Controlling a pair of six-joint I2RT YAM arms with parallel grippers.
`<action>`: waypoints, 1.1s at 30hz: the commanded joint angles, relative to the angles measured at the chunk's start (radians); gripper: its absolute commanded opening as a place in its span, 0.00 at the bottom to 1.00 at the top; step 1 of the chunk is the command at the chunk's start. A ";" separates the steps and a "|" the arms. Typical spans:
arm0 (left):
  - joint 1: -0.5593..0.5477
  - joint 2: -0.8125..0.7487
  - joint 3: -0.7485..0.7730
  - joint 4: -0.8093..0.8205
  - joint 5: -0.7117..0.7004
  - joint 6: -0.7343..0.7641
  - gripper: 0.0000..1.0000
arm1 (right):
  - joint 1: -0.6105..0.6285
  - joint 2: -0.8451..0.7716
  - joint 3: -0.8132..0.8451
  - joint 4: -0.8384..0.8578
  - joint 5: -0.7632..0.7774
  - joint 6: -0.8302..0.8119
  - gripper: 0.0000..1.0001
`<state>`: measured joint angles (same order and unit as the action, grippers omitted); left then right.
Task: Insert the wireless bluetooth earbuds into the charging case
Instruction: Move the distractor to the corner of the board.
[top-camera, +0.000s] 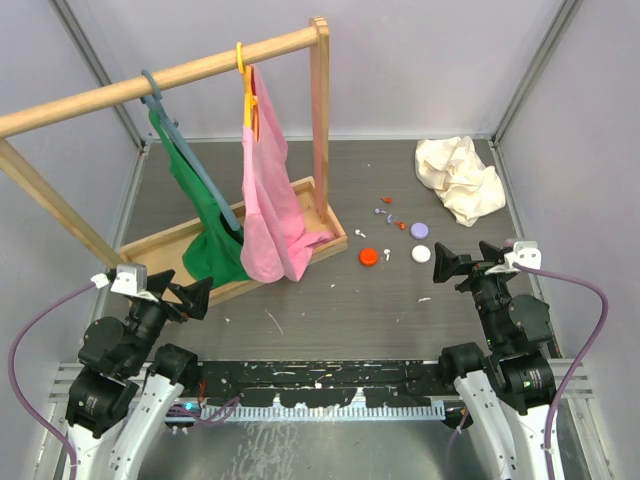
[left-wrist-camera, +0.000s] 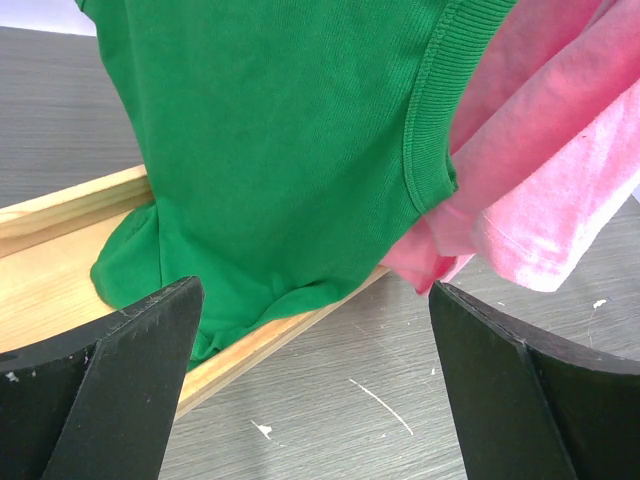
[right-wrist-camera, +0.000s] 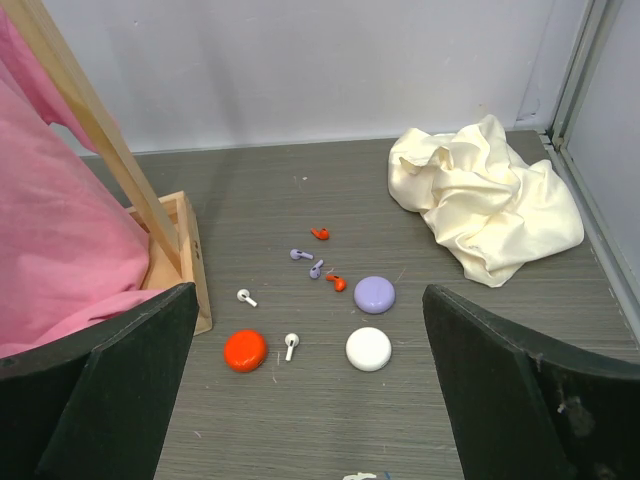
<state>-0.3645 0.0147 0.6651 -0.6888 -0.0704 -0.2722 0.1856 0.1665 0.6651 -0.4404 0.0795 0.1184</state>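
Note:
Three round charging cases lie closed on the grey table: red (right-wrist-camera: 245, 350), white (right-wrist-camera: 368, 348) and lilac (right-wrist-camera: 374, 294). The wireless bluetooth earbuds are scattered loose beside them: two white (right-wrist-camera: 290, 345) (right-wrist-camera: 245, 297), two lilac (right-wrist-camera: 300, 254) (right-wrist-camera: 316, 269), two red (right-wrist-camera: 321, 234) (right-wrist-camera: 337, 283). From above, the red case (top-camera: 369, 257) and white case (top-camera: 421, 254) sit right of centre. My right gripper (right-wrist-camera: 308, 300) (top-camera: 468, 262) hangs open, short of the cases, holding nothing. Far to the left, my left gripper (left-wrist-camera: 315, 330) (top-camera: 195, 297) is open and empty, facing the garment rack.
A wooden clothes rack (top-camera: 320, 120) with a tray base (top-camera: 170, 245) stands at left, with a green shirt (top-camera: 205, 235) and a pink shirt (top-camera: 270, 215) on hangers. A crumpled cream cloth (top-camera: 460, 178) lies at back right. White specks dot the table.

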 joint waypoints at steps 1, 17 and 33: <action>0.007 0.012 0.001 0.063 0.011 0.008 0.98 | -0.005 0.005 0.005 0.057 -0.003 -0.005 1.00; 0.006 0.254 0.041 -0.059 0.032 -0.263 0.98 | -0.005 0.018 0.005 0.049 0.001 0.009 1.00; 0.005 0.490 -0.126 -0.048 0.129 -0.562 0.98 | -0.004 -0.005 -0.003 0.058 -0.007 0.010 1.00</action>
<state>-0.3641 0.4908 0.5671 -0.7822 0.0280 -0.7517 0.1860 0.1661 0.6632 -0.4408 0.0761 0.1257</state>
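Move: The near edge of the clothes rack's wooden tray lies about 8 cm ahead of my open left hand, level with it sideways and some 22 cm below. The green cloth hangs straight ahead, its middle about 15 cm out and 8 cm lower; the pink cloth is roughly 22 cm ahead, 10 cm to the right and 8 cm lower. From my right hand, that tray edge is some 45 cm to the left, 6 cm ahead and 26 cm down. I tip my left hand nose-down by about 45 degrees while lowering it some 13 cm, slowly at first and then faster, swinging 4 or 5 cm to the right as well. That brings the wide-open fingers down towards the near edge of the rack's tray, in front of the green cloth's hem; I close on nothing. ##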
